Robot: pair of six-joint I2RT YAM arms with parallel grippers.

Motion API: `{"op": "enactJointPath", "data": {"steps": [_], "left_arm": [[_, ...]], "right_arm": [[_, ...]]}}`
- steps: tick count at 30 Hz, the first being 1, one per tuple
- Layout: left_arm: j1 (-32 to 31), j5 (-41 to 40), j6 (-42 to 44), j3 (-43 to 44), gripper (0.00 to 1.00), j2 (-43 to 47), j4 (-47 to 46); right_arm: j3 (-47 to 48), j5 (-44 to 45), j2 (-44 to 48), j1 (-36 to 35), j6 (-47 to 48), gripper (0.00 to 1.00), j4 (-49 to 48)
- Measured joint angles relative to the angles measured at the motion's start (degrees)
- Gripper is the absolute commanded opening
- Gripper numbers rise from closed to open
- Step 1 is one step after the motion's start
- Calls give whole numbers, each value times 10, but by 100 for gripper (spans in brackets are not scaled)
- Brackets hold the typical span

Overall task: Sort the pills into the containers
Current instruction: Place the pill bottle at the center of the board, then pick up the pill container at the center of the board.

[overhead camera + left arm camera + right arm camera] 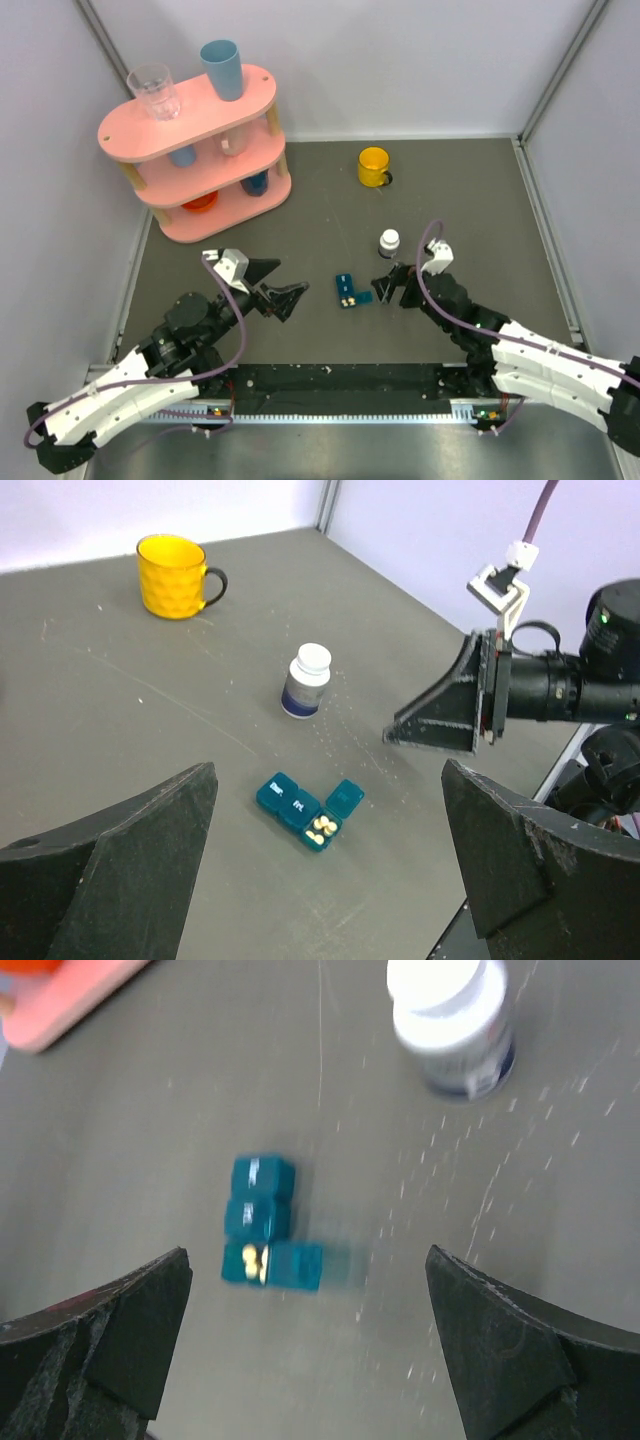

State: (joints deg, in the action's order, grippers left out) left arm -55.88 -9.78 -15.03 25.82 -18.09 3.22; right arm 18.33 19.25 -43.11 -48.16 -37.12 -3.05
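The dark-teal pill box (349,290) lies flat on the grey table between my two grippers. In the left wrist view the pill box (300,808) has two lids shut. Its end compartment stands with the lid (345,797) flipped open and several yellow pills (322,827) inside. The right wrist view, blurred, shows the pill box (260,1222) and the pills (252,1260) as well. My left gripper (283,285) is open just left of the box, holding nothing. My right gripper (392,286) is open just right of it, also holding nothing. Neither touches the box.
A small white capped bottle (389,242) stands just behind my right gripper. A yellow mug (373,166) sits farther back. The pink three-tier shelf (200,150) with cups fills the back left. White walls close in both sides.
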Motion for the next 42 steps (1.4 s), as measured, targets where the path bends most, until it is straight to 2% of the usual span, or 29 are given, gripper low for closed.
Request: {"op": "enactJointPath", "data": {"steps": [6,12,16,30,36,42], "left_arm": [[0,-1,-27,-26,99,-22,-14],[0,0,-32,-28,99,-23,-26],[0,1,-33,-28,99,-23,-31],[0,-2,-40,-28,99,10,-29],[0,-2,-42,-28,99,11,-28],[0,-2,-42,-29,99,11,-28]], "right_arm": [[-108,0,8,-38,-114,97,-64],[-131,-3,-70,-38,-172,81,-152],[-142,-16,-153,-39,-200,67,-260],[-151,-54,-328,-40,-242,51,-477],[-151,-63,-375,-40,-247,44,-529],[-151,-65,-401,-40,-250,42,-563]]}}
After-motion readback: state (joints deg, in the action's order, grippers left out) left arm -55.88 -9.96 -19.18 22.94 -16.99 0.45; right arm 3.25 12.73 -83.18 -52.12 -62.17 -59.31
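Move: The pill box's open lid lies about 6 cm to the right hand's left, 3 cm back and some 9 cm below it. The pill box itself is 11 cm left of that hand, 1 cm back and 9 cm down; the released pill bottle stands about 12 cm ahead, 1 cm to the right and 7 cm below. From the left hand the lid is roughly 7 cm ahead, 18 cm to the right and 23 cm below. The pill box's open lid is what the right hand comes down to: leaving the pill bottle behind, the hand sinks about 8 cm while drawing back a little, then slides some 5 cm left, low over the board, to the lid. Its left side rolls up by about 20 degrees, the fingers tip further down, and they close from wide open to under half; contact with the lid can't be made out. The left hand dips a couple of centimetres and mostly comes back up. ##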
